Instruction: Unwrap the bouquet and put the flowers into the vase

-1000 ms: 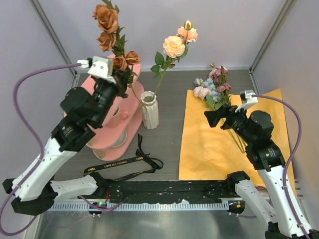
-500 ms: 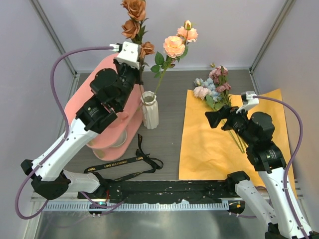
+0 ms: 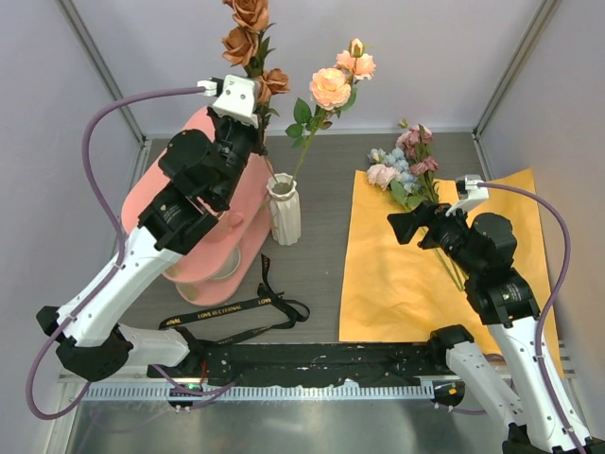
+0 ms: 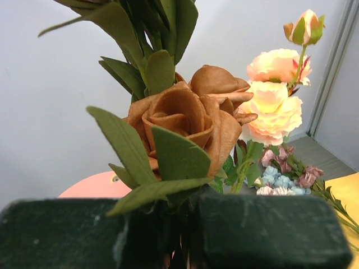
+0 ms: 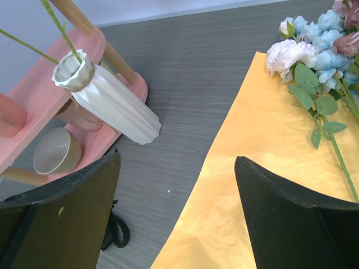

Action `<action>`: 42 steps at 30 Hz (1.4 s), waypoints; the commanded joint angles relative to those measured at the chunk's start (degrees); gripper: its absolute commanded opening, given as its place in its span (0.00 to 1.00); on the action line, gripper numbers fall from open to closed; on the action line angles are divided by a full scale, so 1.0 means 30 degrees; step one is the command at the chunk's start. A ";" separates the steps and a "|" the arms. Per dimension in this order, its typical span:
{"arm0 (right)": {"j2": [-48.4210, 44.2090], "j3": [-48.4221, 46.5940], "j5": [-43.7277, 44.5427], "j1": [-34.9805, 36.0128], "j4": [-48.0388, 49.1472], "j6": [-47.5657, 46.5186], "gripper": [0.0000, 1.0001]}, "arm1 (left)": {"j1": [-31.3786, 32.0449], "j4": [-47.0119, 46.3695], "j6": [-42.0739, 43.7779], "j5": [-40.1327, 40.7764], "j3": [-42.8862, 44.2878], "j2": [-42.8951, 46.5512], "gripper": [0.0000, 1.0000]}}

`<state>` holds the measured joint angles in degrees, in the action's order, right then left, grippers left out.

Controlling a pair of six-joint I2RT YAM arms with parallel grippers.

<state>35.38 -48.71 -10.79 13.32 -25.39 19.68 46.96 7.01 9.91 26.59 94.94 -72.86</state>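
The white ribbed vase (image 3: 284, 210) (image 5: 106, 95) stands beside the pink shelf, with a peach rose stem (image 3: 330, 87) (image 4: 275, 106) in it. My left gripper (image 3: 244, 130) (image 4: 188, 235), raised above and left of the vase, is shut on the stem of a brown rose sprig (image 3: 248, 33) (image 4: 185, 117). In the right wrist view two green stems (image 5: 56, 28) run into the vase mouth. The bouquet is undone: its orange paper (image 3: 416, 274) (image 5: 269, 168) lies flat with pink, blue and mauve flowers (image 3: 402, 165) (image 5: 314, 56) on its far corner. Over the paper's left part my right gripper (image 3: 408, 225) (image 5: 176, 207) hangs open and empty.
The black printed ribbon (image 3: 236, 312) lies loose on the table in front of the vase. A pink shelf (image 3: 203, 255) stands left of the vase, with a beige cup (image 5: 56, 150) inside. Grey walls close the back and both sides.
My left arm has shifted a little to the right over the shelf, carrying the brown roses along. The right arm has stayed put.
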 commanded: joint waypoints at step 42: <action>0.4582 -0.0053 0.2599 0.0012 -0.2698 -0.3739 0.85 | -0.0097 0.7806 -0.8695 -1.4114 -0.7266 0.9870 1.00</action>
<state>45.56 -47.05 -6.92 13.32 -29.26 16.71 46.76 29.58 -14.66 5.15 76.99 -48.03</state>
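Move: My left hand holds the brown roses high over the white vase, whose middle is about 4 cm ahead, 4 cm right and 41 cm below. The peach roses' blooms are some 14 cm ahead, 12 cm right, almost level with the hand; the pink shelf is about 13 cm left, 1 cm ahead. From my empty right hand, the remaining flowers lie roughly 15 cm ahead, 8 cm right and 27 cm down. I lower the brown roses about 14 cm with my left hand, easing a little forward and right, so their stems go down into the vase; then I open the fingers wide, let go and draw back some 16 cm, slightly left and up, turning clockwise and tipping down. Late on, my open right hand sinks about 7 cm over the paper, tipping down. ##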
